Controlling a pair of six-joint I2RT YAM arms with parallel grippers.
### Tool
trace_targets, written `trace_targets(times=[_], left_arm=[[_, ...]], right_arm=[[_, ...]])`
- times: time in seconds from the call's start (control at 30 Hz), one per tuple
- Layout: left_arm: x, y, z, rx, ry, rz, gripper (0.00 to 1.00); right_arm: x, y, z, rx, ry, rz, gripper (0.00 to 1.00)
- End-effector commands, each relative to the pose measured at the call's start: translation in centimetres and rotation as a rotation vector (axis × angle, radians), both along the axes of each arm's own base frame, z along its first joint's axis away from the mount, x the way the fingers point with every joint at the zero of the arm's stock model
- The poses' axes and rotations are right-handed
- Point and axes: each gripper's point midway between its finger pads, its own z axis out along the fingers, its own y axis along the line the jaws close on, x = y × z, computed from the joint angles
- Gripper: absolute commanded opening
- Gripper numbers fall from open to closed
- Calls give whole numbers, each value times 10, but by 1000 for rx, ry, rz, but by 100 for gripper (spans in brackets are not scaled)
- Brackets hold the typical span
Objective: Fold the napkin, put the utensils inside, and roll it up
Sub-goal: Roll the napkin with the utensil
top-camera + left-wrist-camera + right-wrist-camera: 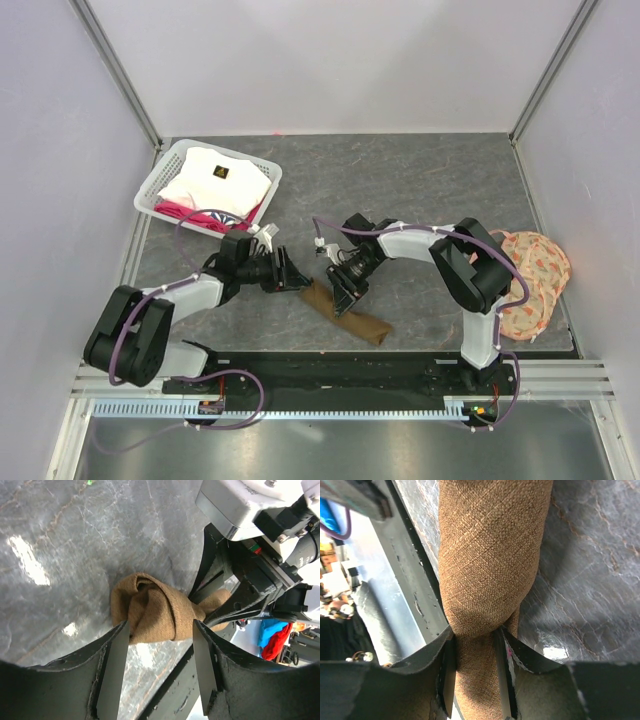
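Note:
The napkin (347, 314) lies as an olive-brown roll on the grey table, slanting toward the near edge. In the right wrist view the napkin (490, 555) runs up from between the jaws, pinched narrow where my right gripper (475, 641) is shut on it. My right gripper (345, 292) sits over the roll's middle. In the left wrist view the roll's folded end (152, 611) lies just past the fingertips of my left gripper (160, 632), which is open with bare table between its jaws. My left gripper (291, 272) is at the roll's left end. The utensils are out of view.
A white basket (158, 192) at the back left holds a white cloth (215, 178) and a pink item. A peach floral fabric (537, 278) lies at the right by the right arm. A black rail (330, 368) runs along the near edge.

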Motion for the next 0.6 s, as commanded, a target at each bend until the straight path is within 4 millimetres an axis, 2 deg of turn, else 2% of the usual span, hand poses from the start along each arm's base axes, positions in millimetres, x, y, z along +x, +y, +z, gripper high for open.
trace_targets(times=[0.0, 0.2, 0.4, 0.5, 0.53, 0.57], left_arm=[[8, -13, 6, -43, -71, -57, 61], [4, -26, -4, -48, -41, -106, 59], [5, -34, -4, -48, -50, -124, 55], [4, -37, -8, -46, -39, -135, 40], [3, -37, -10, -46, -28, -138, 30], [2, -37, -11, -47, -22, -141, 25]], right_arm=[[1, 0, -4, 24, 12, 29, 41], [3, -2, -8, 15, 19, 28, 41], [3, -4, -11, 3, 18, 31, 41], [6, -3, -11, -1, 4, 28, 42], [8, -2, -10, -7, -3, 23, 42], [12, -4, -10, -23, -24, 18, 42]])
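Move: The open left end of the rolled napkin lies about 3 cm to the right of the left hand's open fingers, roughly 1 cm back and 3 cm lower. From the right hand, whose fingers already straddle the roll farther along, that end is some 5 cm ahead and 5 cm to the left, at about the same height. The roll's right tail is around 16 cm right of the left hand and 11 cm back; the white basket's middle is some 24 cm ahead and 22 cm left of it. The napkin roll's left end is taken by the left hand, which sinks and slides right together, roughly 2 cm down and 2.5 cm across, turning about 5 degrees clockwise. Only once it is down around the end do its fingers start closing, to a little over half their former gap. The right hand stays in place and keeps its grip round the roll. ##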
